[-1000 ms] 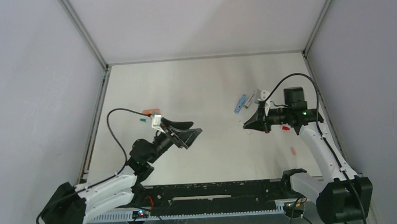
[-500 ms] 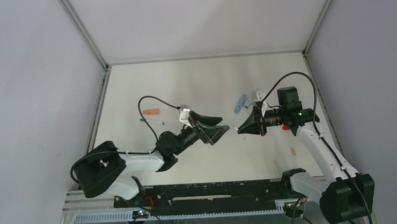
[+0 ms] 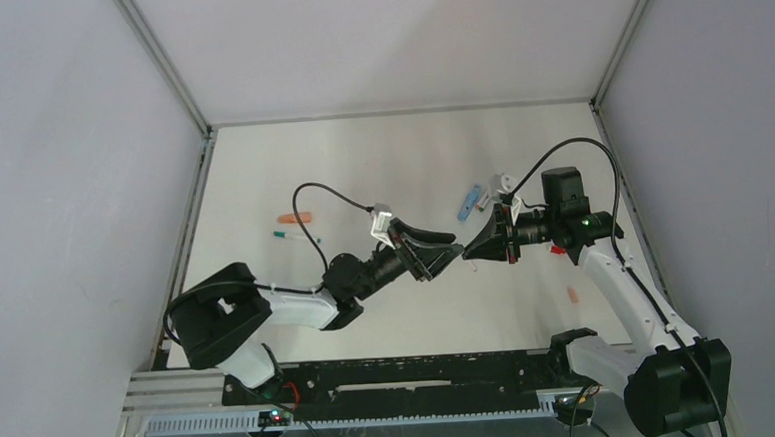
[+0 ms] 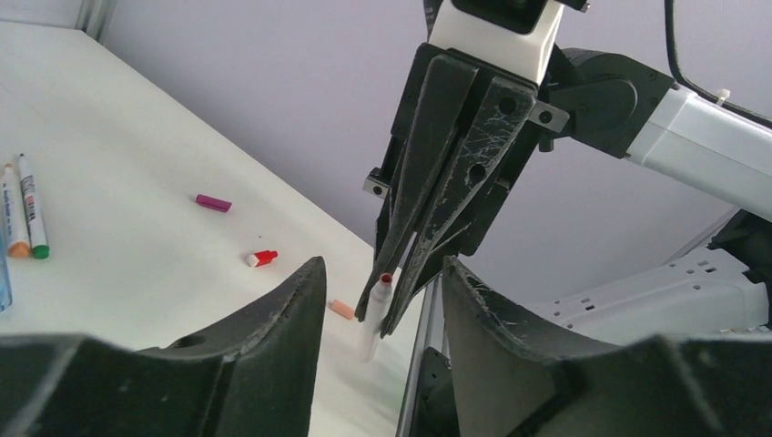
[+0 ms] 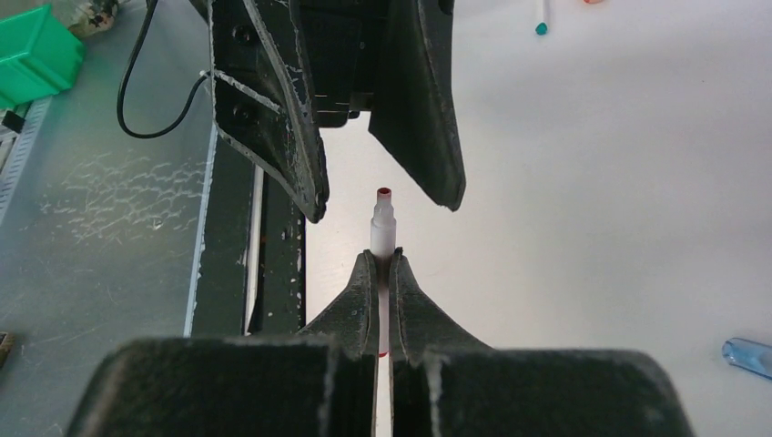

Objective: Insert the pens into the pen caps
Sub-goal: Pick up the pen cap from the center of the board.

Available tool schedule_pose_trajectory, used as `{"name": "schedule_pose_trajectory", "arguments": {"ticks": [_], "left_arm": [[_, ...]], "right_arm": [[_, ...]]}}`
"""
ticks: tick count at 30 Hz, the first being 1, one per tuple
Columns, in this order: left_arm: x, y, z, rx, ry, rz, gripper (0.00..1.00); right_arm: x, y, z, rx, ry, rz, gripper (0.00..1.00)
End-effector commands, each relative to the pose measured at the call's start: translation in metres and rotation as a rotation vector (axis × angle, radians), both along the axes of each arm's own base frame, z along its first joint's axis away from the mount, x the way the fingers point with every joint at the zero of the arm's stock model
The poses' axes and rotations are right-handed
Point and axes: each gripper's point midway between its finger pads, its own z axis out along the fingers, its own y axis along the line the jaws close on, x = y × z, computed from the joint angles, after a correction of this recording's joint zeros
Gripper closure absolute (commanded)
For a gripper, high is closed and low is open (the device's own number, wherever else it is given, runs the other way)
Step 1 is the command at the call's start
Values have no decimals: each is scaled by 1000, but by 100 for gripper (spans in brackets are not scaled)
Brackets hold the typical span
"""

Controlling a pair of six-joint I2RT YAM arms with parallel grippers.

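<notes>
My right gripper (image 5: pixel 383 257) is shut on a white pen (image 5: pixel 383 228) whose red tip sticks out past the fingertips. In the top view this gripper (image 3: pixel 473 253) hangs above the middle of the table, pointing left. My left gripper (image 3: pixel 449 254) faces it nose to nose. Its jaws stand open and empty on either side of the pen's tip, as the right wrist view shows (image 5: pixel 382 198). The left wrist view has the same pen (image 4: pixel 374 319) between my open left fingers (image 4: pixel 382 266). Pen caps lie on the table: magenta (image 4: pixel 213 202), salmon (image 4: pixel 342 309).
Two more pens (image 4: pixel 23 209) lie side by side in the right half of the table. A red and white cap (image 4: pixel 261 259) lies near the right arm. An orange piece (image 3: pixel 295 218) and a teal-tipped pen (image 3: pixel 294 236) lie on the left.
My left arm has swung right across the table until its gripper meets the right one, and its jaws have narrowed. The right gripper has shifted slightly left, still holding the pen.
</notes>
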Motion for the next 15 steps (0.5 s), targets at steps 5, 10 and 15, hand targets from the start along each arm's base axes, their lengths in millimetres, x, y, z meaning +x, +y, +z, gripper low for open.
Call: {"name": "schedule_pose_trajectory", "arguments": {"ticks": [5, 10, 15], "left_arm": [[-4, -15, 20, -32, -63, -30, 70], [-4, -17, 16, -24, -52, -35, 71], [-3, -18, 11, -6, -47, -34, 72]], "right_arm": [[0, 4, 10, 28, -8, 26, 100], [0, 4, 10, 30, -3, 25, 100], [0, 4, 10, 32, 1, 27, 100]]}}
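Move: The pen, upright in the right hand's closed fingertips, has its upper end about 2 cm to the right of the left hand point, level with it in height and in reach. That end stands some 3 cm above the right hand point. On the table roughly 21 cm below the left hand, the blue pen lies about 13 cm ahead and 6 cm right, and the red pen cap about 1 cm ahead and 27 cm right. Rightward by about 1 cm, slowing to a stop, the left hand eases its tips around the pen's upper end, lifting barely half a centimetre and sinking back on the way. Meanwhile its fingers narrow from a bit over half open to under a third, one on each side of the pen; a firm pinch can't be made out. The right hand stays put and keeps the pen pinched upright. ##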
